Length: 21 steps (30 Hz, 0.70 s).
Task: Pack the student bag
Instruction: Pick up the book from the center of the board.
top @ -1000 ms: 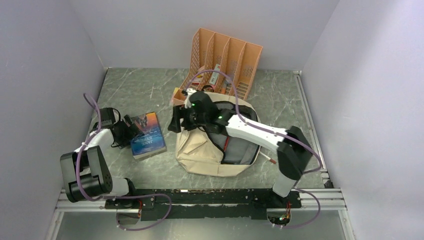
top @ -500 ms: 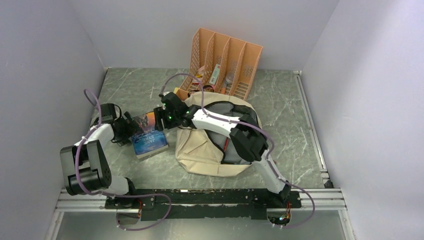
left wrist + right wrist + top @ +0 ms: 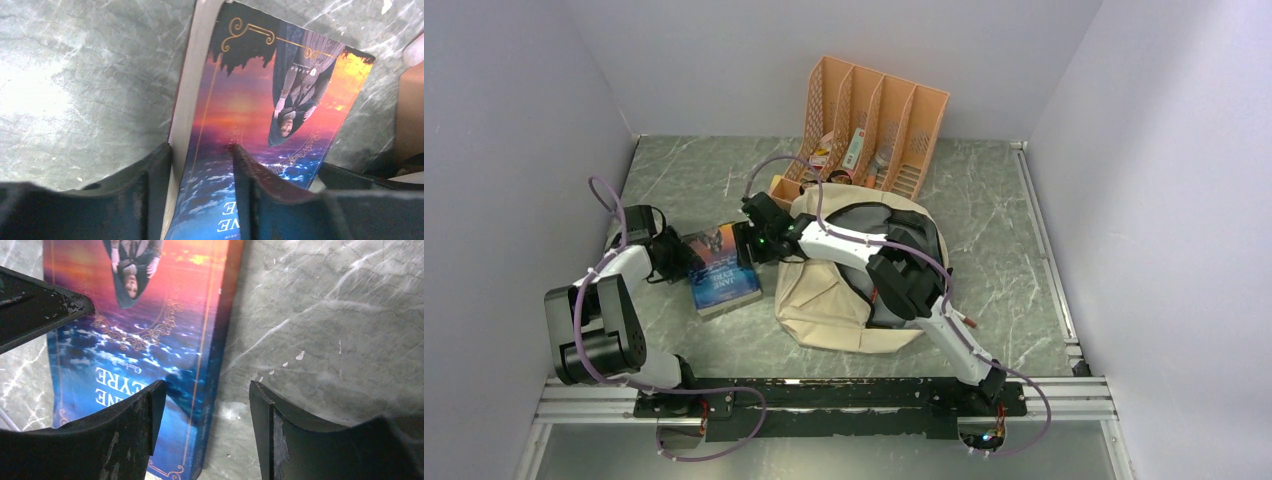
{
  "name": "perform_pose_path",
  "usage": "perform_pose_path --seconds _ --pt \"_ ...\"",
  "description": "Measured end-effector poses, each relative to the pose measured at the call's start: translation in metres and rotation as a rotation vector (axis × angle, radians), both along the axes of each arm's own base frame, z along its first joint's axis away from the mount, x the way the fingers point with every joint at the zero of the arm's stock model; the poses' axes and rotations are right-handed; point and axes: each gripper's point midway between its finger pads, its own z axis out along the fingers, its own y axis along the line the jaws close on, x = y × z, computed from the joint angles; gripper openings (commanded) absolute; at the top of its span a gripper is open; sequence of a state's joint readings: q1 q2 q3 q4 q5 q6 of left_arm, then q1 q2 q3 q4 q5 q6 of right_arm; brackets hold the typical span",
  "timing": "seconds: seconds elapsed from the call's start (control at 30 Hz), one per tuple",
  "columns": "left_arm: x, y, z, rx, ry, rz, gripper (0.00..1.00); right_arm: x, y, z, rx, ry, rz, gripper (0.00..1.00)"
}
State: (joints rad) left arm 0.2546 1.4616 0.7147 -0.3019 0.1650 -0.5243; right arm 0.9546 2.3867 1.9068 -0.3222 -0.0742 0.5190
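The student bag (image 3: 829, 300), beige with a dark open mouth, lies flat at the table's middle. Left of it is a paperback book (image 3: 724, 278) with a blue and sunset cover. My left gripper (image 3: 684, 258) is closing on the book's left page edge, one finger (image 3: 150, 190) against the pages and the other on the cover (image 3: 260, 110). My right gripper (image 3: 746, 240) reaches across from the bag side and stands open over the book's spine edge (image 3: 215, 365). One of its fingers (image 3: 125, 435) is above the cover and the other above bare table.
An orange file organizer (image 3: 879, 110) with several small items in it stands at the back, just behind the bag. A thin pen-like thing (image 3: 965, 321) lies at the bag's right side. Grey walls close in left, right and back.
My right arm came down to the book's right edge. My left gripper's jaws narrowed onto the book's left edge.
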Motion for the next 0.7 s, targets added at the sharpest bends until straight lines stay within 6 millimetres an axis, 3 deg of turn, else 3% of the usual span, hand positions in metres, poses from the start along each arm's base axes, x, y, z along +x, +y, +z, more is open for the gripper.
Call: perform_pose_path --seconds 0.23,0.47,0.7 --pt "0.005 -0.002 0.004 -0.014 -0.054 0.015 0.06 0.004 0.000 0.001 0.065 0.061 -0.015 0.68" --pt "0.010 -0.005 0.004 -0.032 -0.093 0.025 0.05 0.008 -0.003 0.002 0.130 0.150 -0.033 0.63" --pt "0.011 -0.006 0.000 -0.047 -0.100 0.043 0.05 0.012 -0.004 0.002 0.176 0.214 -0.110 0.67"
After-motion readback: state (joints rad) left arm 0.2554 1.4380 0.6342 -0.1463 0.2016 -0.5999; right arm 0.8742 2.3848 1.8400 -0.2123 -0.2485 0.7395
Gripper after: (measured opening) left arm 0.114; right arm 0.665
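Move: The book lies flat between the two hands. Its middle is about 6 cm to the right of the left hand and level with it, a centimetre or so lower; from the right hand it is about 7 cm to the left, 3 cm back and 2 cm lower. From the right hand, the open bag's middle is some 25 cm to the right and 5 cm back, and the orange organizer about 17 cm ahead and 23 cm to the right. The left fingers, already astride the book's left edge, close on it and pinch it while the hand eases about 1 cm forward and slightly right, tipping a little steeper. The right hand stays wide open around the book's right edge, creeping about 1 cm forward as its wrist turns some 15 degrees, its left side rising and its fingers tipping down. ##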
